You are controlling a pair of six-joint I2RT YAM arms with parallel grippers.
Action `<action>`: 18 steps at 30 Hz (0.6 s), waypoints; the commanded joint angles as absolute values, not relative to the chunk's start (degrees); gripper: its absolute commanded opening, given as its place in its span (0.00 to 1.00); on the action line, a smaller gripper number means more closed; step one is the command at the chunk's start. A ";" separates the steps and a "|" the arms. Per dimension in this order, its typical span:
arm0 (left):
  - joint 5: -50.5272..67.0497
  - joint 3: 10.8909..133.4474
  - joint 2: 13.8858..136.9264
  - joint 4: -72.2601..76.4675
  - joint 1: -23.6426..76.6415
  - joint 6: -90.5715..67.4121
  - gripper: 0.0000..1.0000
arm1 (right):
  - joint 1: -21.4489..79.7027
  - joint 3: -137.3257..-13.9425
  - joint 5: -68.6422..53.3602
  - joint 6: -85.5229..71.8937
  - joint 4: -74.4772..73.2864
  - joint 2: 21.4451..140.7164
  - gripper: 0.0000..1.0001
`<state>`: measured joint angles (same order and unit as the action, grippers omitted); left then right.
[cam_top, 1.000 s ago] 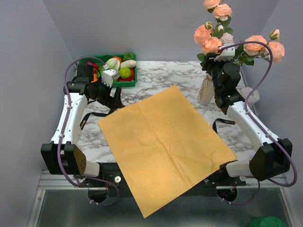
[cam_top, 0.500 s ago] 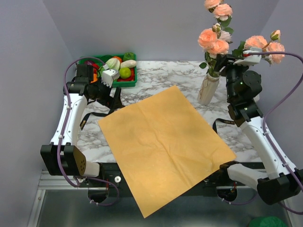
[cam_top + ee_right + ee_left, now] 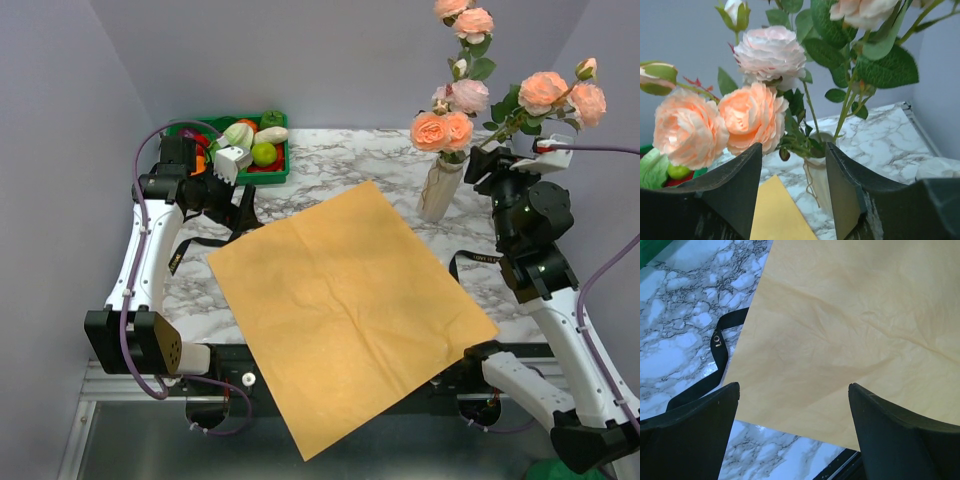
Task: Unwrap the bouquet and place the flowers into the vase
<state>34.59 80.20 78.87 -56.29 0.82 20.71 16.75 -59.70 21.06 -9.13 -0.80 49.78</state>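
Observation:
The flowers (image 3: pixel 445 130), pale pink roses on thin green stems, stand in the beige vase (image 3: pixel 437 190) at the back right of the marble table. My right gripper (image 3: pixel 482 166) hangs just right of the vase, open and holding nothing. In the right wrist view the roses (image 3: pixel 755 115) and the vase (image 3: pixel 817 180) lie beyond the right gripper (image 3: pixel 793 146), apart from its fingers. The orange-yellow paper sheet (image 3: pixel 350 300) lies flat and unrolled. My left gripper (image 3: pixel 243 212) hovers wide open over the sheet's left edge (image 3: pixel 840 330); the left gripper (image 3: pixel 793 385) holds nothing.
A green tray (image 3: pixel 275 176) of plastic vegetables sits at the back left. The black ribbon shows left of the sheet (image 3: pixel 195 245) (image 3: pixel 720 347) and right of it (image 3: pixel 480 258). The sheet overhangs the table's near edge. A whitish rounded object (image 3: pixel 940 167) lies right of the vase.
My right gripper has pulled away to the right from the stems above the vase. The roses have shifted and now stand free in the vase. The left arm has not moved.

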 commanded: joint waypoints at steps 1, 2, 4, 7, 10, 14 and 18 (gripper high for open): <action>35.60 79.45 77.08 -57.31 0.53 21.18 0.99 | 16.70 -57.39 13.65 -12.56 -6.23 49.13 0.61; 35.16 79.37 77.43 -57.04 0.53 21.18 0.99 | 16.70 -57.13 11.88 -13.53 -7.98 49.22 0.61; 34.28 79.80 78.04 -57.04 0.53 21.01 0.99 | 16.61 -56.60 5.49 -14.41 -10.01 50.01 0.63; 33.57 81.91 79.80 -56.95 0.44 19.60 0.99 | 16.79 -56.52 1.34 -16.17 -17.39 51.59 0.70; 33.84 84.89 82.17 -55.64 0.53 16.88 0.99 | 17.14 -53.71 -1.91 -16.79 -20.39 49.85 0.87; 34.98 85.53 83.67 -54.41 1.23 13.80 0.99 | 17.05 -48.00 -3.43 -16.00 -21.96 45.28 1.00; 33.66 81.04 81.57 -52.03 2.28 13.71 0.99 | 17.14 -47.02 -5.27 -16.96 -24.60 41.66 1.00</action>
<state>34.26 84.23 83.53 -54.30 1.28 15.73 16.88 -47.22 -0.86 -15.92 -20.84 45.65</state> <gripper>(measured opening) 0.988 0.997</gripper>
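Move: The paper sheet lies spread on the table, its middle roughly 22 cm to the right hand's left, 13 cm back and 41 cm below. The filled vase stands about 13 cm ahead, level sideways, its middle some 28 cm lower; the ribbon's right end lies about 5 cm right and 2 cm back, on the table. From the left hand, the sheet's middle is some 17 cm right, 11 cm back and 23 cm below. Drop the empty right gripper about 16 cm down in front of the vase, swinging it some 6 cm left towards the paper sheet and drawing back a little late on. Tip the fingers down about 30 degrees while turning them counter-clockwise, and open them fully. Ease the open left gripper slightly forward near the end, touching nothing. ##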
